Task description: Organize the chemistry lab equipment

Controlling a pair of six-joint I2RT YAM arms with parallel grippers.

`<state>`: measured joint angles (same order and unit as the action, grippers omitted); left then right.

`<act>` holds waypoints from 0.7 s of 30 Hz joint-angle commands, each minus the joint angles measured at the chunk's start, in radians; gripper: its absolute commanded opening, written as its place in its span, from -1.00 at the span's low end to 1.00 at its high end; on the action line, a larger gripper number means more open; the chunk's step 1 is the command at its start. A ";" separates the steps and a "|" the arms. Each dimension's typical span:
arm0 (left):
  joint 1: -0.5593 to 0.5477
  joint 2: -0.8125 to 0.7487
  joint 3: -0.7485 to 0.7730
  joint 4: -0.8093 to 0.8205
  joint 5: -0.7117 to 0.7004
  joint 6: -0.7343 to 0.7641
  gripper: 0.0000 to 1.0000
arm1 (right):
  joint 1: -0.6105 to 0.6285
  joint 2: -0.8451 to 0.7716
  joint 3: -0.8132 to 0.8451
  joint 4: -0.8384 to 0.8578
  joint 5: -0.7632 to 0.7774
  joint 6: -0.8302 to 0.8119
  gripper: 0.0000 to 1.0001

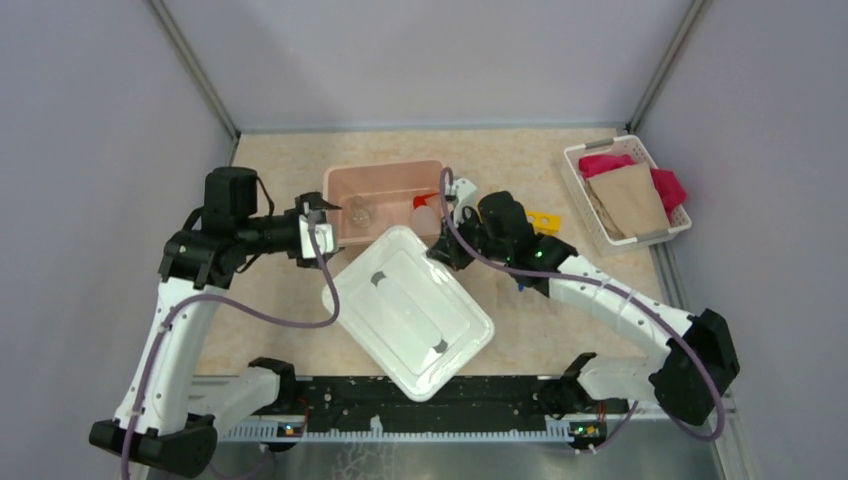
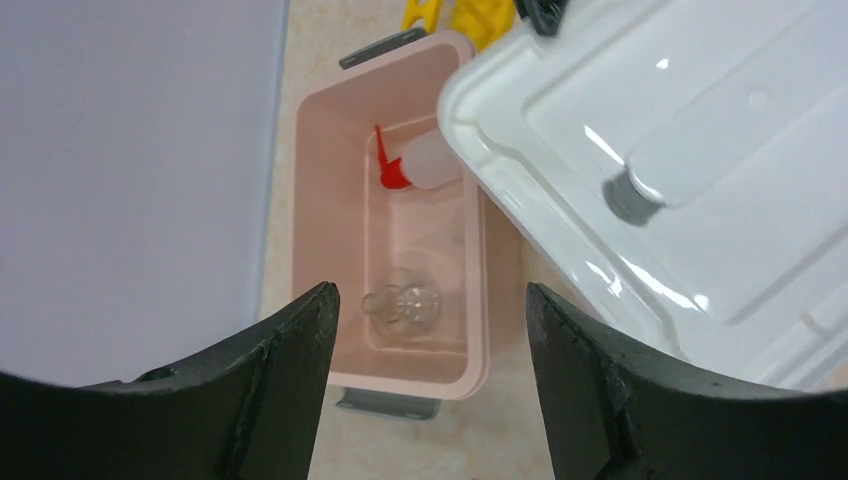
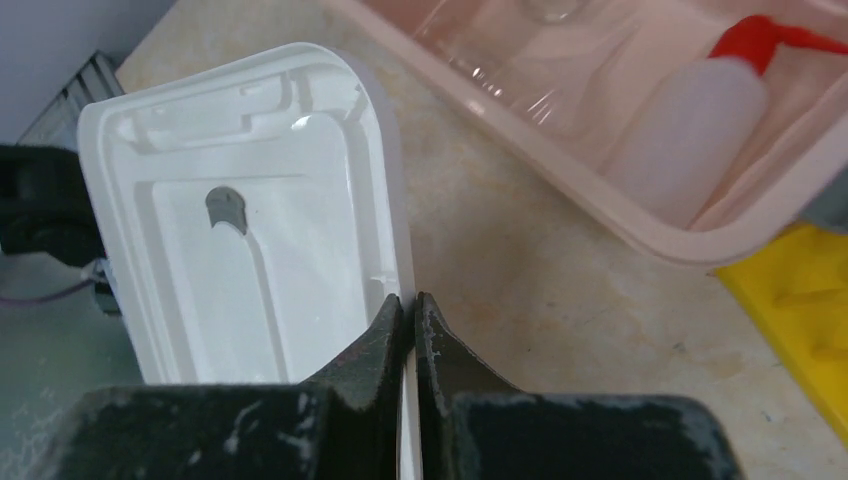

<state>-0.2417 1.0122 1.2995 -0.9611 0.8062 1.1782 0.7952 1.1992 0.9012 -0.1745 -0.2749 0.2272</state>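
Note:
A pink bin (image 1: 385,178) (image 2: 318,200) (image 3: 560,190) holds a small clear glass flask (image 1: 360,212) (image 2: 404,304) and a white squeeze bottle (image 1: 426,206) (image 2: 436,158) (image 3: 690,125) with a red nozzle (image 2: 385,168), both lying down. My left gripper (image 1: 325,226) (image 2: 430,292) hangs open at the bin's left end, over the flask, with nothing in it. The right gripper (image 1: 441,250) (image 3: 408,302) is shut on the rim of the white lid (image 1: 408,312) (image 2: 680,150) (image 3: 250,230), which sits tilted beside the bin. A yellow tube rack (image 1: 543,221) (image 2: 470,12) (image 3: 800,320) lies right of the bin, partly behind the right arm.
A white basket (image 1: 585,205) with pink and tan cloths stands at the back right. Grey walls close in the left, back and right sides. The arms' base rail (image 1: 400,415) runs along the near edge, just under the lid's near corner.

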 commanded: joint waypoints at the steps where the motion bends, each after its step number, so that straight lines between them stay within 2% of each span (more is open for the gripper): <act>1: -0.018 -0.052 -0.012 -0.005 -0.090 0.251 0.51 | -0.097 0.013 0.150 -0.011 -0.019 0.045 -1.00; 5: -0.020 -0.124 -0.085 -0.008 -0.129 0.401 0.53 | -0.192 0.104 0.268 -0.037 -0.009 0.094 -1.00; 8: -0.020 -0.183 -0.179 0.042 -0.150 0.447 0.55 | -0.265 0.192 0.354 -0.052 -0.059 0.149 -1.00; 14: -0.020 -0.269 -0.334 0.049 -0.184 0.711 0.57 | -0.297 0.325 0.514 -0.132 -0.114 0.136 -1.00; 18: -0.020 -0.345 -0.537 0.267 -0.173 0.906 0.58 | -0.301 0.382 0.561 -0.142 -0.149 0.143 -1.00; 21: -0.021 -0.336 -0.616 0.328 -0.150 1.038 0.58 | -0.316 0.410 0.572 -0.147 -0.202 0.167 -1.00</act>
<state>-0.2565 0.6769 0.7628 -0.7807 0.6212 1.9312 0.4938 1.5936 1.4029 -0.3305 -0.3790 0.3447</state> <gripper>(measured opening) 0.790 0.016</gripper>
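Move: About 18 cm ahead of the right hand, 10 cm to its left and 15 cm down stands the pink box that the held white lid is being brought to. The squeeze bottle inside lies 20 cm ahead, 3 cm left; the yellow rack stands 16 cm ahead, 15 cm right. The lid's middle lies roughly 11 cm back, 14 cm right and 14 cm below the open left hand; the box is 19 cm ahead, 10 cm right, 26 cm down. Carrying the lid, still pinched by its right-hand edge, the right hand sweeps about 15 cm forward to the box's near right corner, rising some 5 cm and turning about 15 degrees clockwise. Meanwhile the left hand sinks roughly 10 cm, edging slightly left, towards the level of the lid's free left side, rolling some 45 degrees about its fingers, which stay wide open. ##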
